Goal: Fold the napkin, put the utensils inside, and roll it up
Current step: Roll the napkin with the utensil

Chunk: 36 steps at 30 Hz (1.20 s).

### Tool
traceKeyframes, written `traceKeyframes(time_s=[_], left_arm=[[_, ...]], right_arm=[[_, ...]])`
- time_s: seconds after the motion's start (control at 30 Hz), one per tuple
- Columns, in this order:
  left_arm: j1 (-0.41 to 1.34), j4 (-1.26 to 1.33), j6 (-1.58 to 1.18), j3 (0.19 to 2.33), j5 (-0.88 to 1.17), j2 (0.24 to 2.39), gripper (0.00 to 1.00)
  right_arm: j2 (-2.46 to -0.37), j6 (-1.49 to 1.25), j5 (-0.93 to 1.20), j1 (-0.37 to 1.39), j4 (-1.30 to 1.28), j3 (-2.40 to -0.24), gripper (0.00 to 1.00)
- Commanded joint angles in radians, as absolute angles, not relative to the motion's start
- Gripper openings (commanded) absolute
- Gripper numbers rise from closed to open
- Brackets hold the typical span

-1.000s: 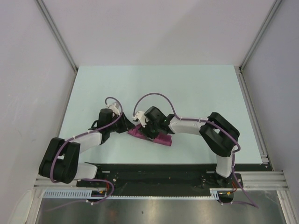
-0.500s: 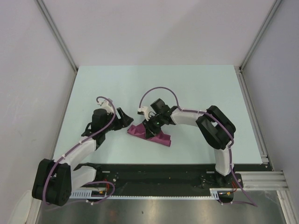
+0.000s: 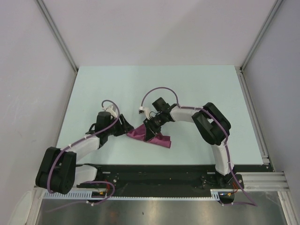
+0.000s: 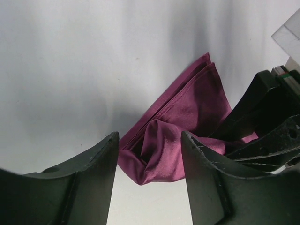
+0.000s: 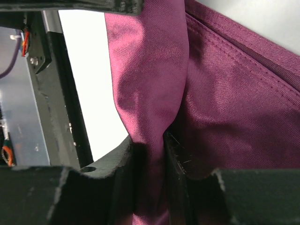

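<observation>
The plum napkin [image 3: 157,137] lies bunched and partly folded on the pale table, between the two arms. My right gripper [image 3: 151,130] comes down on its middle. The right wrist view shows this gripper [image 5: 149,140] shut on a raised fold of the napkin [image 5: 234,93]. My left gripper [image 3: 127,125] sits at the cloth's left end. In the left wrist view it [image 4: 150,136] stands open, with the crumpled napkin [image 4: 192,112] end just ahead between the fingers, not pinched. The right gripper's black body [image 4: 267,122] presses on the cloth there. No utensils are in sight.
A black base rail [image 3: 154,173] runs along the near edge of the table. Metal frame posts [image 3: 253,101] and grey walls bound the sides. Purple cables [image 3: 159,91] loop above both wrists.
The right gripper has shut on a fold of the napkin. The left gripper let go of the cloth's left end, drew back, opened, and has come back to that end.
</observation>
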<state>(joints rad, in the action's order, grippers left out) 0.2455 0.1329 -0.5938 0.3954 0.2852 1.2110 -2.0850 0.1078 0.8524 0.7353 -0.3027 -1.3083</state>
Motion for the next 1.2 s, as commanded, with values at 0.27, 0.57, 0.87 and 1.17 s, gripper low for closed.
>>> traceKeyframes(time_s=[0.27, 0.57, 0.87, 1.17], left_arm=[[0.241, 0.23, -0.603, 0.373, 0.353, 1.319, 0.04], [0.241, 0.215, -0.594, 0.414, 0.364, 1.402, 0.01], [0.241, 0.19, -0.578, 0.448, 0.367, 1.419, 0.0], [0.241, 0.17, -0.574, 0.469, 0.364, 1.427, 0.0]], right_arm=[[-2.131, 0.1, 0.868, 0.733, -0.403, -1.353, 0.46], [-1.926, 0.069, 0.652, 0.715, -0.376, -1.336, 0.63], [-1.697, 0.133, 0.298, 0.842, -0.166, -1.163, 0.7], [-1.747, 0.278, 0.086, 1.009, -0.152, -1.149, 0.69]])
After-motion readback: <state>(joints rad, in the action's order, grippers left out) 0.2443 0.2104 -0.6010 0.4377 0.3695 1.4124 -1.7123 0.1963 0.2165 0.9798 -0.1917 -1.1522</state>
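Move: The rolled napkin's left end lies between and just under the left hand's open fingers, about 1 cm back, 2 cm right and 3 cm below. From that hand, the flat flap's far corner is roughly 4 cm ahead, 7 cm right and 4 cm below. The roll's middle is already in the right hand's fingers, level with them; its right end lies some 10 cm right of that hand, 2 cm back and 1 cm below. The roll's left end is pinched by the left fingers, which sink about 2.5 cm and ease slightly right as they shut on it. Only then does the right hand open and let go of the middle, swing forward and up away from the roll, then come back to hang open some 7 cm above where it let go, its wrist turned back about 35 degrees so the fingers swing from pointing slightly back to slightly forward. ##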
